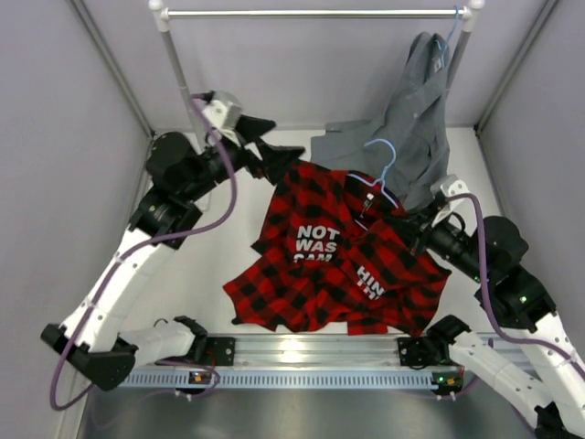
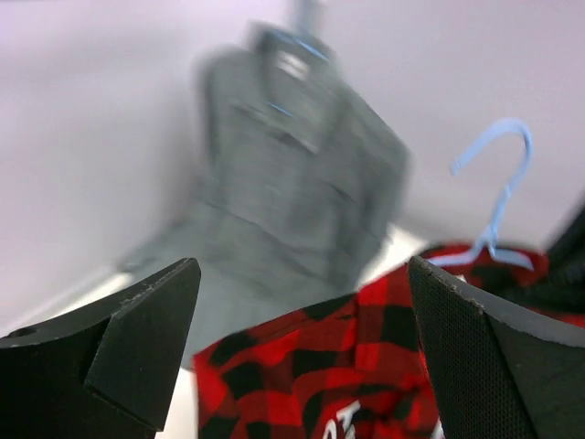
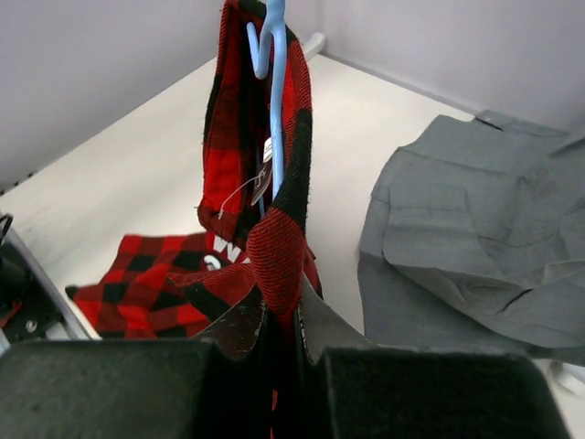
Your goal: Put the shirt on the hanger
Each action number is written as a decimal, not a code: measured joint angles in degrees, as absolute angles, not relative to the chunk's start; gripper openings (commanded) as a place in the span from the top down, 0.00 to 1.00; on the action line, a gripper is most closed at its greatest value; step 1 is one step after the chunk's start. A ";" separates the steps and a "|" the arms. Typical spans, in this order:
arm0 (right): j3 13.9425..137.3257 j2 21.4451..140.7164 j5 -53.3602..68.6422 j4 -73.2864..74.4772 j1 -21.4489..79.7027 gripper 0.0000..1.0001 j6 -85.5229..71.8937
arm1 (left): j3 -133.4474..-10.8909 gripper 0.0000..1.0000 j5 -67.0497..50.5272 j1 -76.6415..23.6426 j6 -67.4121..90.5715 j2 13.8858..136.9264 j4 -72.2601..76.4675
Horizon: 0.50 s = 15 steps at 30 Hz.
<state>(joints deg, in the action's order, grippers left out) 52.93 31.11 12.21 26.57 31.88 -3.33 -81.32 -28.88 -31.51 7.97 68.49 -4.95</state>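
Note:
The red-and-black plaid shirt (image 1: 338, 256) lies crumpled mid-table, white lettering up. Its collar end is lifted at the upper right, where the light-blue hanger (image 1: 382, 169) stands inside it with the hook up. My right gripper (image 1: 411, 222) is shut on a fold of the shirt (image 3: 276, 251) just below the hanger (image 3: 274, 91); a small white tag (image 3: 263, 183) dangles there. My left gripper (image 1: 279, 139) stands open at the shirt's far left corner, holding nothing. In the left wrist view the shirt (image 2: 366, 357) lies beyond the open gripper (image 2: 302, 320), apart from its fingers (image 2: 137, 338), and the hanger (image 2: 498, 197) rises behind.
A plain grey shirt (image 1: 420, 101) hangs from another blue hanger on the white rail (image 1: 311, 13) at the back, its tail spread on the table (image 3: 466, 238) beside the plaid shirt. The rail's left post (image 1: 178, 73) stands near my left arm. Grey walls enclose the table.

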 measured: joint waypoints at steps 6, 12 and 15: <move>57.56 39.59 4.14 22.24 32.53 1.00 -9.82 | -81.71 0.02 2.42 -31.35 14.20 55.90 -10.63; 70.52 58.28 -19.11 16.49 47.72 1.00 -12.93 | -73.65 0.02 17.26 -31.31 17.06 40.42 -18.52; 83.50 72.40 -29.58 13.54 53.82 1.00 -11.53 | -70.46 0.02 23.81 -31.31 17.85 36.18 -25.56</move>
<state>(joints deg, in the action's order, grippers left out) 83.50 72.40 -29.58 13.54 53.82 -11.53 -70.46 23.81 -31.31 17.85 36.18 -25.56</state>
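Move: Far ahead of the right hand, which already grips the red plaid shirt with the hanger inside it, lies the middle of the rack bar: about 45 cm forward, 20 cm left and 24 cm up. The hanger stands some 11 cm ahead of this hand, 6 cm left and 6 cm higher; the grey shirt hangs about 34 cm ahead, 5 cm right and 13 cm lower. From the left hand, the bar's middle is roughly 36 cm ahead, 4 cm right and 12 cm up. Carrying the red shirt and hanger towards the rack bar, the right hand keeps its closed grip and goes forward first, then swings left too, about 12 cm each way while rising some 9 cm and turning about 20 degrees clockwise. The left hand, already open and free, clears out some 21 cm to the left, rising then sinking and easing back, turning about 50 degrees counter-clockwise. ##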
